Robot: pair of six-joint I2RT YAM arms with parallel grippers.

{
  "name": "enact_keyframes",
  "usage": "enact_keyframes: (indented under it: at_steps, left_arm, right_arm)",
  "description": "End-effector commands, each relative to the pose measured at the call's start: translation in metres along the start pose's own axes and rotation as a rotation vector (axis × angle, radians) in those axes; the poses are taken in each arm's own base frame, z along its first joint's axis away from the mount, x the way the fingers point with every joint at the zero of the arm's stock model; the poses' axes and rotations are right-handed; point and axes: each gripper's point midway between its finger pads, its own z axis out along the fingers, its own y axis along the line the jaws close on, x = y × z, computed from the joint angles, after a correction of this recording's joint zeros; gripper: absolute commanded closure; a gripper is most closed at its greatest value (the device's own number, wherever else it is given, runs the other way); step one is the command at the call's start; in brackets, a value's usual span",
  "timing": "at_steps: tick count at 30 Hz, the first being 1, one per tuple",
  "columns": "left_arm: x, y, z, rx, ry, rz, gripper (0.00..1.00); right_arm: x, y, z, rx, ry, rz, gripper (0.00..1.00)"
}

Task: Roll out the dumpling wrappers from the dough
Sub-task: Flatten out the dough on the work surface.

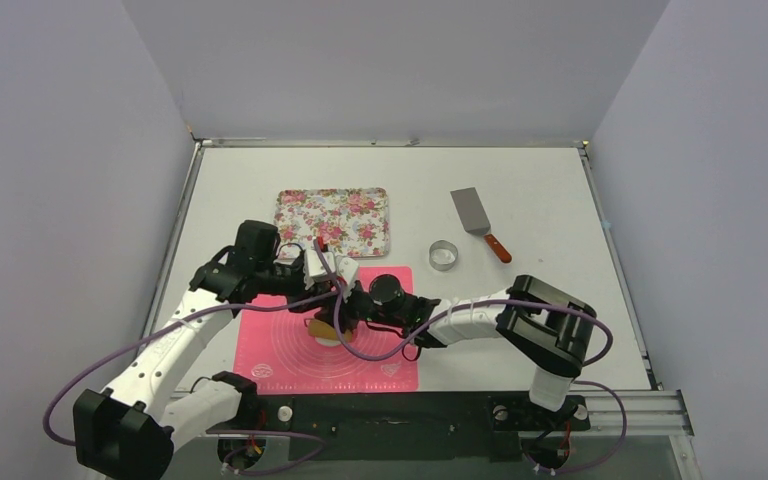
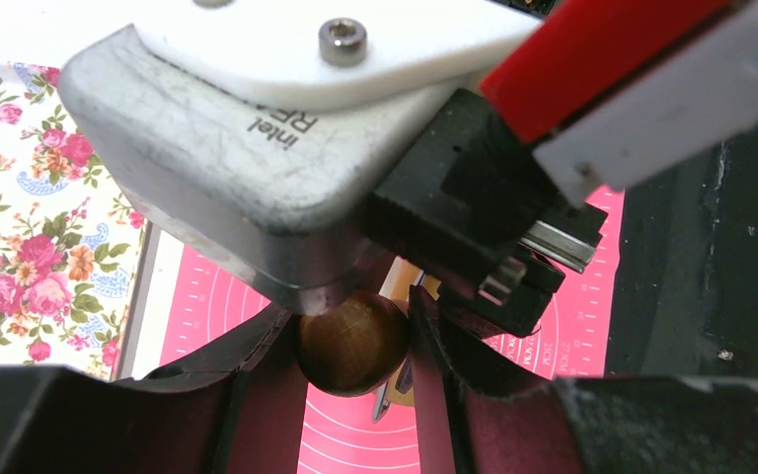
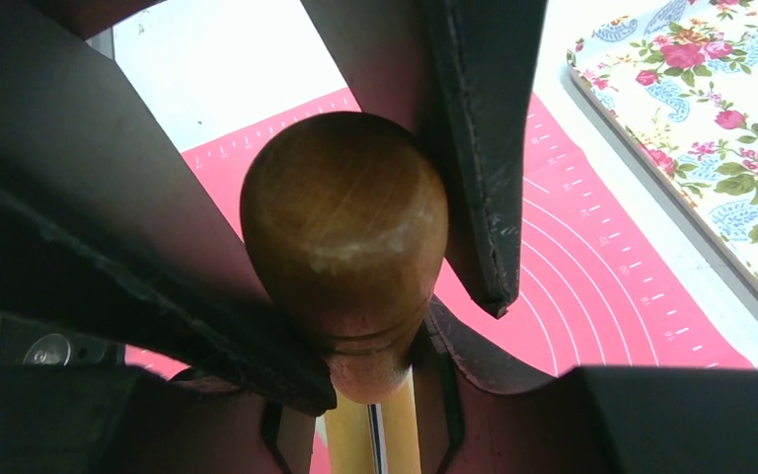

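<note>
A wooden rolling pin [image 1: 321,328] hangs over the pink silicone mat [image 1: 280,355], mostly covered by both wrists. My left gripper [image 2: 352,348] is shut on the rolling pin's round brown handle [image 2: 352,341]. My right gripper [image 3: 385,390] is shut on the narrow neck of that same handle [image 3: 345,232], with the pale yellow roller [image 3: 355,439] running back toward its palm. The left fingers [image 3: 474,148] reach in from the top of the right wrist view, either side of the bulb. A small pale patch of dough [image 1: 329,341] peeks out under the pin. The dumpling wrappers are hidden.
A floral tray [image 1: 333,220] lies just behind the mat. A metal ring cutter [image 1: 443,254] and a spatula [image 1: 475,218] with a red-brown handle lie on the white table to the right. The right wrist camera housing [image 2: 257,148] fills the top of the left wrist view.
</note>
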Motion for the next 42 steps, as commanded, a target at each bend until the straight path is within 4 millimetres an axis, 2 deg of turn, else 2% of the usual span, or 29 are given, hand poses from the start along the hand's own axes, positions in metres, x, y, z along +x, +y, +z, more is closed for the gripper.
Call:
enact_keyframes:
  at_steps: [1, 8, 14, 18, 21, 25, 28, 33, 38, 41, 42]
  left_arm:
    - [0.023, -0.067, -0.001, 0.251, 0.068, -0.083, 1.0]
    - [0.024, -0.069, -0.001, 0.253, 0.069, -0.081, 1.0]
    - [0.02, -0.071, -0.006, 0.262, 0.068, -0.071, 1.0]
    - [0.019, -0.07, -0.007, 0.256, 0.074, -0.067, 1.0]
    - [0.016, -0.068, -0.007, 0.25, 0.069, -0.063, 1.0]
    - [0.009, -0.058, -0.009, 0.21, 0.073, -0.046, 1.0]
    - [-0.004, -0.048, -0.014, 0.165, 0.07, -0.044, 1.0]
    - [-0.022, -0.044, -0.027, 0.136, 0.064, -0.049, 1.0]
    - [-0.05, -0.04, -0.036, 0.113, 0.012, -0.054, 1.0]
    - [-0.055, -0.028, -0.031, 0.078, -0.007, -0.075, 1.0]
    - [-0.057, -0.02, -0.028, 0.052, -0.017, -0.06, 1.0]
  right_arm:
    - [0.057, 0.026, -0.013, -0.042, 0.213, 0.21, 1.0]
    - [0.058, 0.029, -0.013, -0.044, 0.223, 0.216, 1.0]
    - [0.051, 0.033, -0.013, -0.05, 0.204, 0.223, 1.0]
    - [0.055, 0.032, -0.013, -0.043, 0.215, 0.22, 1.0]
    - [0.048, 0.032, -0.012, -0.041, 0.2, 0.205, 1.0]
    - [0.027, 0.027, -0.01, -0.026, 0.169, 0.153, 1.0]
    - [0.006, 0.021, -0.009, -0.009, 0.143, 0.113, 1.0]
    - [-0.038, 0.016, -0.015, 0.002, 0.065, 0.065, 1.0]
    - [-0.084, 0.011, -0.023, 0.022, -0.032, 0.001, 1.0]
    - [-0.094, -0.009, -0.02, 0.069, -0.056, -0.014, 1.0]
    - [-0.088, -0.016, -0.017, 0.081, -0.045, -0.011, 1.0]
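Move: Both hands hold the roller's handle, the left at the top knob with the right just below. The dough lies under the roller, about 7 cm back, 1 cm left and 14 cm below the left hand; from the right, 5 cm back, 1 cm left and 9 cm down. The roller is 4 cm back, 1 cm left and 8 cm below the right hand. The floral tray lies some 20 cm ahead of the right hand, neither left nor right. Roller already on the dough, both hands keep their grip on the handle and draw it back together about 4.5 cm over the dough towards the near edge of the mat, slowly, then faster with a dip of 1 cm and the handle leaning some 10 degrees further forward. They then lift roughly 6 cm while going 2 to 3 cm forward again, undoing most of that lean. ##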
